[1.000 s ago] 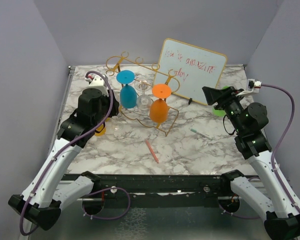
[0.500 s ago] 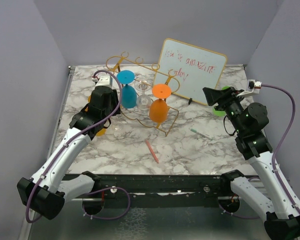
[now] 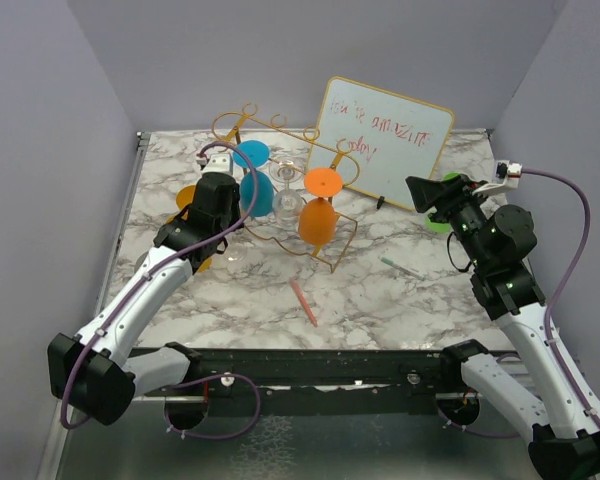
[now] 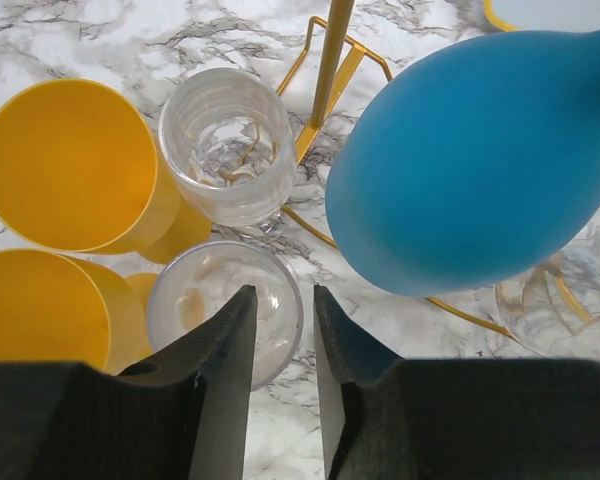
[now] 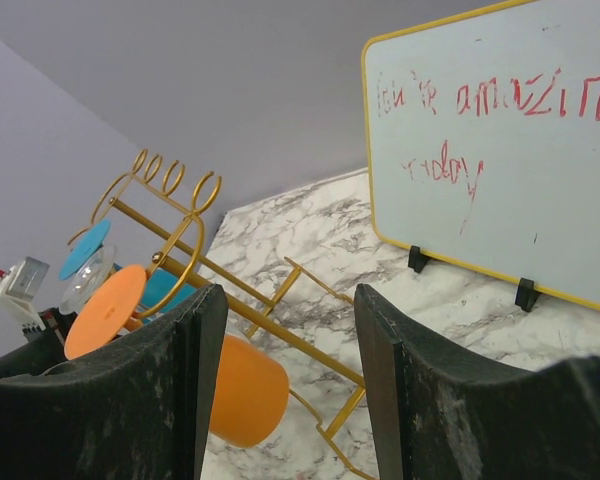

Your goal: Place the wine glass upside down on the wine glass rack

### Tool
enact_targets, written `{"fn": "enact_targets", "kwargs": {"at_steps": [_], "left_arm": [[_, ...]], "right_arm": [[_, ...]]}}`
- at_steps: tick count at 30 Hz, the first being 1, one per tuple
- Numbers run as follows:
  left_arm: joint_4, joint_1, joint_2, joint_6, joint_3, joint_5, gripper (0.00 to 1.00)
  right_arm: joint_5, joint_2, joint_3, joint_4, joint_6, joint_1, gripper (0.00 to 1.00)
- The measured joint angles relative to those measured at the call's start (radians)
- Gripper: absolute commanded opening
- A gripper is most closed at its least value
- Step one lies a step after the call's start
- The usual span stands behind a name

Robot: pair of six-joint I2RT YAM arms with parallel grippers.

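In the left wrist view a clear wine glass (image 4: 212,300) stands upright on the marble, seen from above. My left gripper (image 4: 283,295) hangs over it, open by a narrow gap, its jaws astride the glass's right rim without pinching it. A second clear glass (image 4: 227,145) stands just beyond. The gold wine glass rack (image 3: 335,250) carries a blue glass (image 4: 480,160) and an orange glass (image 3: 318,222) upside down. From above, the left arm's wrist (image 3: 215,200) hides its fingers and the glass. My right gripper (image 5: 290,295) is open and holds nothing, raised at the right and facing the rack.
Two yellow glasses (image 4: 65,165) (image 4: 40,305) stand left of the clear ones. A framed whiteboard (image 3: 385,140) leans at the back right. A red pen (image 3: 303,300) and a green pen (image 3: 402,267) lie on the marble. A green object (image 3: 438,222) sits behind the right gripper.
The left arm has reached forward and right toward the rack's left end, and its jaws have narrowed. The right arm has not moved.
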Motion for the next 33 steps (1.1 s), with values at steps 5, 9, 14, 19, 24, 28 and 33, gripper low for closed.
{"fn": "enact_targets", "kwargs": {"at_steps": [5,9,14,19,24,28,33], "left_arm": [[0.010,0.000,-0.010,0.008,-0.029,0.000,0.20],[0.007,0.000,-0.010,0.018,-0.041,0.002,0.06],[-0.017,0.000,-0.013,0.029,-0.036,0.028,0.00],[-0.112,0.000,-0.018,0.045,0.018,0.087,0.00],[-0.234,0.000,-0.050,0.072,0.142,0.178,0.00],[-0.313,0.000,-0.089,0.097,0.216,0.251,0.00],[-0.408,0.000,-0.109,0.143,0.256,0.374,0.00]], "right_arm": [[0.000,0.004,0.008,-0.005,0.000,0.000,0.59],[0.000,0.009,0.011,-0.006,0.000,0.000,0.59],[-0.001,0.019,0.013,-0.009,0.000,0.000,0.59],[-0.003,0.027,0.044,-0.018,0.002,0.000,0.59],[-0.003,0.024,0.066,-0.020,0.006,0.000,0.59],[-0.003,0.024,0.066,-0.026,0.011,0.000,0.59],[-0.003,0.026,0.075,-0.039,0.011,0.000,0.59]]}}
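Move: Just under the left fingertips, which straddle its right rim, is the clear wine glass, its middle about 3 cm left and 8 cm below. Another clear glass stands some 8 cm ahead and 3 cm left. The yellow glasses are about 10 cm left and 6 cm ahead, and 12 cm left and level. The racked blue glass hangs roughly 7 cm right, 4 cm ahead and 6 cm higher. From the right hand, the gripped-for glass is about 37 cm left, 2 cm ahead, 22 cm below. Settling another 1.5 cm, the left hand shuts its fingers from partly open and pinches the right wall of the clear glass at the rim. Then it draws back about 8 cm and slightly right while lifting the glass some 7 cm from its low point, away from the standing glasses, turning roughly 20 degrees clockwise. ##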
